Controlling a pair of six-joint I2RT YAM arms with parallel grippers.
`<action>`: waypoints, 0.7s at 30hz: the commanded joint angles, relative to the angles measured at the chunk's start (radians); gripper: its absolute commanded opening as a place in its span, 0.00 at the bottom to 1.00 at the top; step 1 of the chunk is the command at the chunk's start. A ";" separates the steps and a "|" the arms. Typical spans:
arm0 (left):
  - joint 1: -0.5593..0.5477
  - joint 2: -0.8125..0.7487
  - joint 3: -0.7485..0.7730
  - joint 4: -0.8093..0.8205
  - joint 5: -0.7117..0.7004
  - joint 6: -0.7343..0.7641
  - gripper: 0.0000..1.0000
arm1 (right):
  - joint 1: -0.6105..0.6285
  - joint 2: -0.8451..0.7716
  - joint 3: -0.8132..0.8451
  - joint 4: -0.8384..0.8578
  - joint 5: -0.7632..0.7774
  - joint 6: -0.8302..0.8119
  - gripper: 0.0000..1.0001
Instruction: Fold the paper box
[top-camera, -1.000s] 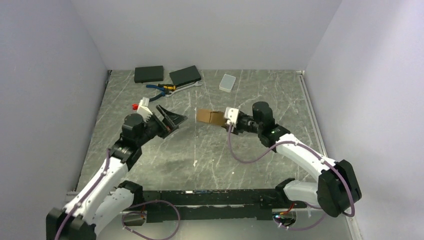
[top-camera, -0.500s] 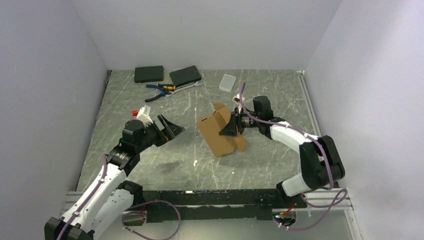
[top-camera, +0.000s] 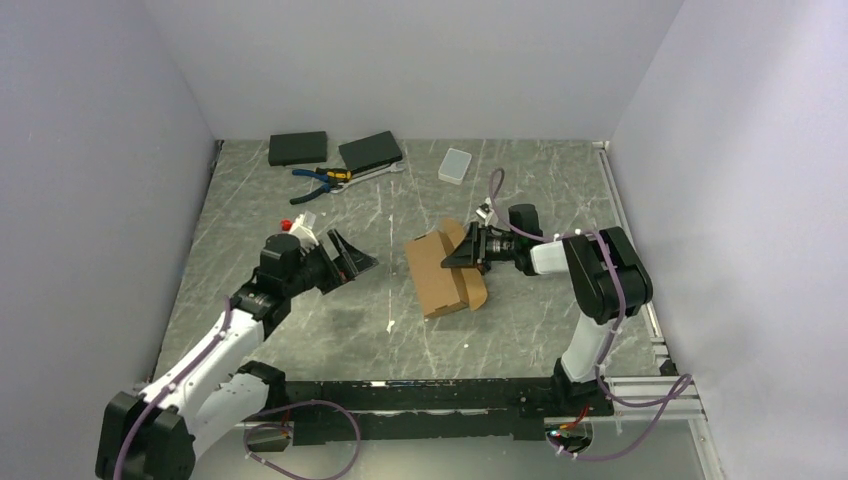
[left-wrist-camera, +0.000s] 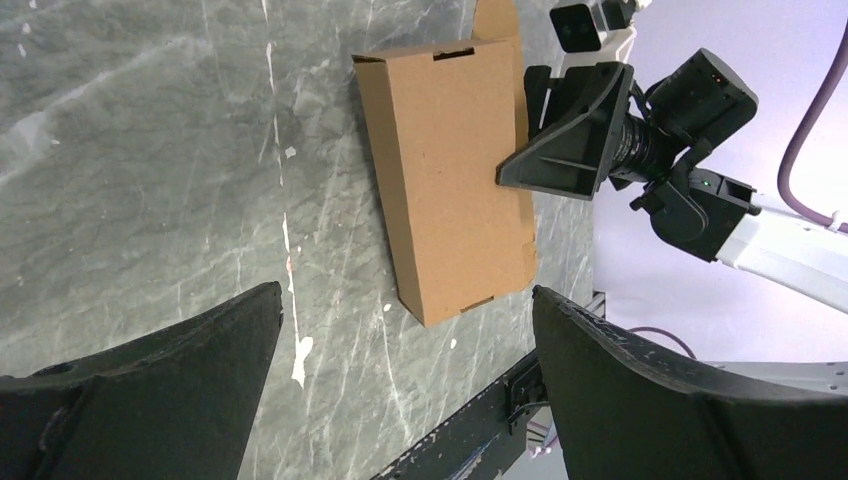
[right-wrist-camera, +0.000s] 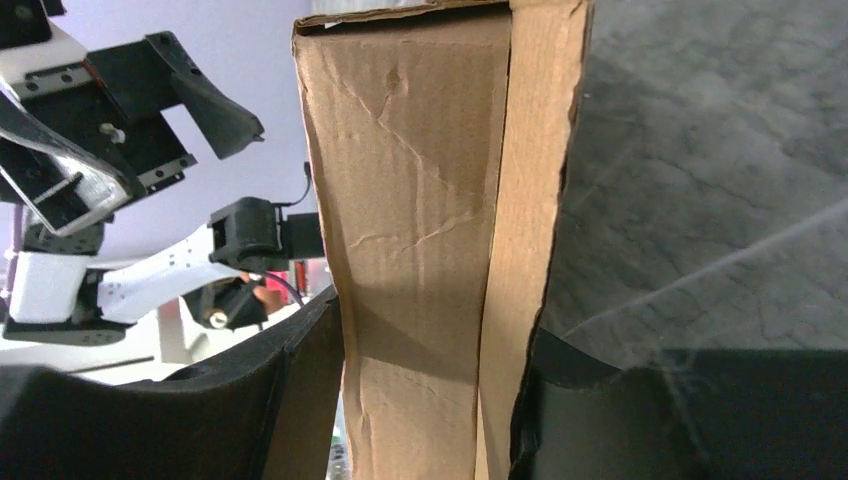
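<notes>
The paper box (top-camera: 440, 272) is a brown cardboard mailer folded into a flat rectangular shape, lying on the grey table near the middle with a rounded flap at its far right. My right gripper (top-camera: 463, 254) is shut on its right long edge; in the right wrist view the cardboard (right-wrist-camera: 430, 220) fills the gap between the black fingers (right-wrist-camera: 290, 400). My left gripper (top-camera: 350, 258) hovers left of the box, open and holding nothing. In the left wrist view the box (left-wrist-camera: 450, 170) lies ahead of the wide-open left gripper (left-wrist-camera: 407, 295), and the right gripper (left-wrist-camera: 575, 135) clamps its far side.
Two flat black boxes (top-camera: 297, 148) (top-camera: 370, 150), blue-handled pliers (top-camera: 322, 178) and a small translucent white case (top-camera: 454, 165) lie along the back of the table. Lilac walls close in three sides. The black base rail (top-camera: 400, 385) runs along the near edge.
My right arm swung the box round from end-on in the air to lying flat on the table, its wrist now low and pointing left. The left gripper moved lower, still open.
</notes>
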 joint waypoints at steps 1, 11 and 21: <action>0.003 0.077 0.007 0.118 0.071 0.003 1.00 | -0.005 0.040 0.019 0.081 -0.024 0.072 0.50; -0.001 0.212 -0.007 0.220 0.137 -0.010 0.99 | -0.020 0.052 0.078 -0.154 0.093 -0.109 0.67; -0.020 0.260 0.040 0.178 0.137 0.027 1.00 | -0.033 -0.001 0.136 -0.370 0.251 -0.294 0.74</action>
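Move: The right hand has the paper box pinched at its right long edge, with the box's middle about 3 cm to the left, 2 cm back and 3 cm below. From the open left hand the box's middle lies roughly 14 cm to the right, 1 cm back and 11 cm below. Farther off, the white case is about 20 cm ahead of the right hand, and the wrench some 19 cm ahead of the left hand and 2 cm to its right. Downward, about 3 cm, the right hand lowers the held right side of the paper box, then eases a little forward and to the right while its fingers part from half open to about three quarters, loosening their pinch around the edge. Meanwhile the left hand, still wide open, sinks nearly 4 cm and slides some 2.5 cm right towards the box. ##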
